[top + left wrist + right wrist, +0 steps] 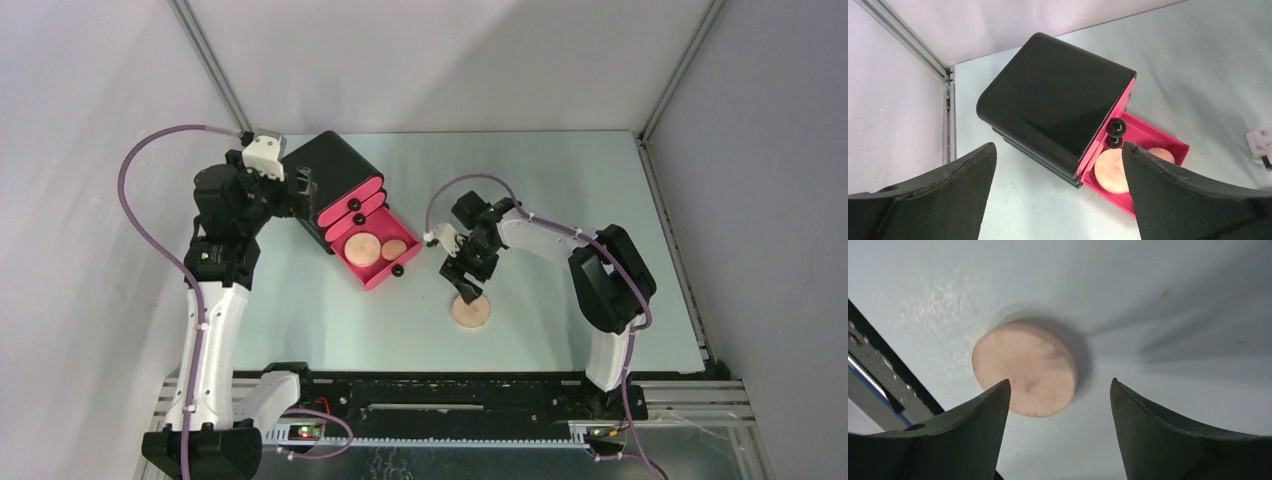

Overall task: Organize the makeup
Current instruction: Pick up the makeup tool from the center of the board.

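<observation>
A tan round disc lies flat on the table. My right gripper hovers just over it, open, the disc lying ahead of its left finger and free of both. Another tan disc and a small peach round lie in the pulled-out bottom pink drawer. My left gripper stands open and empty by the black box, on its left side.
The box's two upper pink drawers are shut, their black knobs facing right. The frame rail runs along the table's near edge in front of the loose disc. Walls close the left, back and right.
</observation>
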Controlling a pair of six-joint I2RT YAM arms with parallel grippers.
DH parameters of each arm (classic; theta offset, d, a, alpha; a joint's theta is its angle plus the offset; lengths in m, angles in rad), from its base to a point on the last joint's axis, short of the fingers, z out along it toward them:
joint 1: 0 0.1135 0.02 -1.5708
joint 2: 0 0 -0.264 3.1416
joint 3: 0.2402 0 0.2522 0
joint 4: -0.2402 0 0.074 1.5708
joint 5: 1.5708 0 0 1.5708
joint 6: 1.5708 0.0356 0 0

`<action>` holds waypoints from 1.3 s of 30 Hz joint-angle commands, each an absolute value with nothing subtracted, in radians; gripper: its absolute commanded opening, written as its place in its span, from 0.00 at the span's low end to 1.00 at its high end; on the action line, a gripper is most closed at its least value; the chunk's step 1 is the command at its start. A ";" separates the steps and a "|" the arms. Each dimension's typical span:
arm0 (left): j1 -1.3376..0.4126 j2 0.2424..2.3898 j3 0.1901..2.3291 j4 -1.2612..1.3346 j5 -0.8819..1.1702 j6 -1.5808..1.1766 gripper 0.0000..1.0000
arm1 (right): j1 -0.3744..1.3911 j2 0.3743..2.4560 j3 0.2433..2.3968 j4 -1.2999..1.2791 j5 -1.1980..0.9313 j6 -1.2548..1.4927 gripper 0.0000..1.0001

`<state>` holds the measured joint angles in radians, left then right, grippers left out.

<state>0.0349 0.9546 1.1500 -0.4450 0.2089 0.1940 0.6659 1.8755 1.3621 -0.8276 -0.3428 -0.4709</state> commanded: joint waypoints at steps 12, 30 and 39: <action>0.040 0.956 1.132 -0.452 0.288 0.233 1.00 | 0.659 1.853 1.264 -0.828 -0.400 -0.580 0.73; 0.042 0.942 1.131 -0.451 0.292 0.233 1.00 | 0.716 1.741 1.205 -0.689 -0.284 -0.524 0.16; 0.041 0.936 1.133 -0.453 0.289 0.233 1.00 | 0.733 1.743 1.408 -0.767 -0.352 -0.477 0.00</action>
<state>0.0353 0.9592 1.1500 -0.4595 0.2741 0.2188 0.7166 1.7706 1.2888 -0.7464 -0.3088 -0.5117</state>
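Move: The makeup tool, a round flat puff, lies alone on the board about 5 cm back from the open right fingers, level with them sideways and some 4 cm below. The open pink drawer, holding two more puffs, stands roughly 9 cm ahead and 21 cm to the left, a little lower than the hand. From the left hand the makeup tool is about 33 cm to the right, 12 cm back and some 31 cm down. Back and down, drifting slightly right, the right hand goes about 3 cm in each main direction to bring its open fingers to the makeup tool's far edge. They close on that edge, pinching it, and the hand reverses: up about 5 cm, and forward and left towards the open drawer, grip kept. ##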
